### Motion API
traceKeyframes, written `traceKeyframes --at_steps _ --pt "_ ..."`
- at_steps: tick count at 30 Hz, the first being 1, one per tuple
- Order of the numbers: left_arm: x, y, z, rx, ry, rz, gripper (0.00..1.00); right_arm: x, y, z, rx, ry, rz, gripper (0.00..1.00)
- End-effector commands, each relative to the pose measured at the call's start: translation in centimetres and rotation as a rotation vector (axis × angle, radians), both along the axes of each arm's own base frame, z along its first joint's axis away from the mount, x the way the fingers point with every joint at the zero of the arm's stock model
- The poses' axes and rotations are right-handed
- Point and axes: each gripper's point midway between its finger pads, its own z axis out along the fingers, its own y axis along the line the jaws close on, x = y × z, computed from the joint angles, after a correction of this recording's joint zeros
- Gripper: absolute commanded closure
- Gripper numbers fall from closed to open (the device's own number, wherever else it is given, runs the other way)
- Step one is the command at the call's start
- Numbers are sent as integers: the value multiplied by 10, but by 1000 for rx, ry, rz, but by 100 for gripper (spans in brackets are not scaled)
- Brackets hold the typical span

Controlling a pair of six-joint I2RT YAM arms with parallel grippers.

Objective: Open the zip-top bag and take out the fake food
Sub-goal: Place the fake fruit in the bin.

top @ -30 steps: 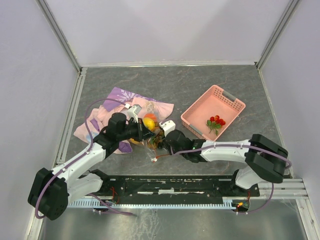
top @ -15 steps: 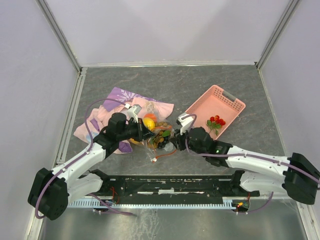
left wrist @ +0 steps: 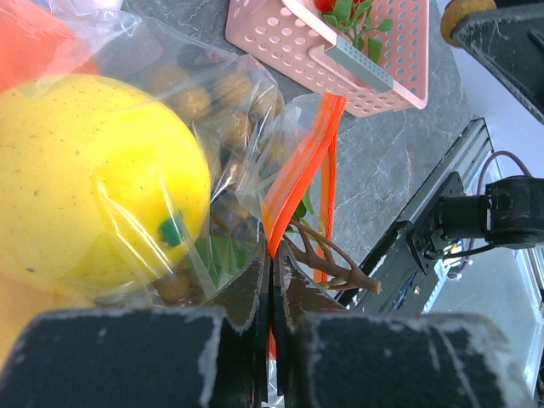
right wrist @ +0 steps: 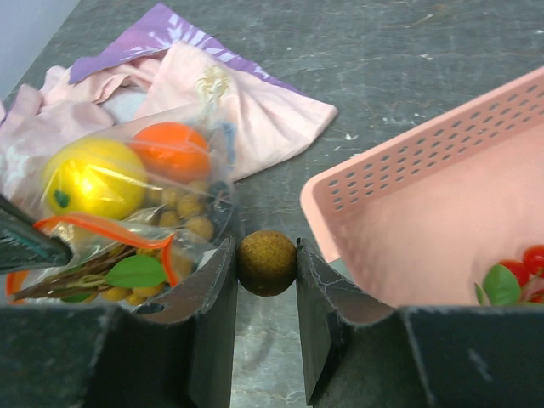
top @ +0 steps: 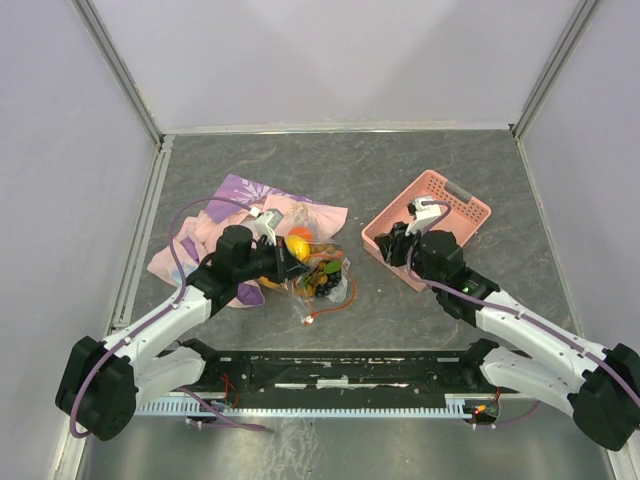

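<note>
The clear zip-top bag (top: 318,278) lies beside the cloth, its orange zip strip (left wrist: 299,166) parted at the mouth. My left gripper (left wrist: 272,265) is shut on the strip's edge (top: 288,262). Inside the bag are fake food pieces: a yellow fruit (left wrist: 93,174), an orange (right wrist: 170,149) and tan grapes (right wrist: 191,225), with a brown stem poking out. My right gripper (right wrist: 266,252) is shut on a small brown ball of fake food (right wrist: 266,265), held above the table just left of the pink basket's corner (top: 393,243).
The pink perforated basket (top: 472,212) stands at the right, with red fruit and green leaves (right wrist: 520,274) in it. A pink-purple cloth (top: 240,198) lies under and behind the bag. A metal rail runs along the near edge.
My right gripper has swung from the bag's mouth to the right, carrying the brown ball to the basket's near-left corner. The left gripper and bag have stayed put.
</note>
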Motion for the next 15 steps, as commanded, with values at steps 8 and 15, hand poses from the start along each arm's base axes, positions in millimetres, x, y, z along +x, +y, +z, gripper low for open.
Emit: traceKeyframes --at_steps 8,15 --pt "4 -3 16 -48 -38 -2 97 25 -44 -8 67 75 -197 71" --pt "4 -4 17 -50 -41 -3 97 32 -56 -21 79 122 -246 69"
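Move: The right hand holds a brown round fruit high up; the middle of the pink bin it is bound for lies about 11 cm to its right, 3 cm ahead and some 14 cm below. The red cherry fruit in the bin lies 12 cm right and 1 cm back; the open bag sits roughly 13 cm left and 8 cm back. From the left hand, the bin's middle is some 29 cm right and 9 cm ahead. The right arm carries the brown fruit in from the bin's bag-side edge towards its middle, going about 5 cm to the right and some 3 cm forward while sinking a couple of centimetres. The wrist swings some 10 degrees clockwise and tips slightly down, and the fingers keep their pinch on the fruit. ##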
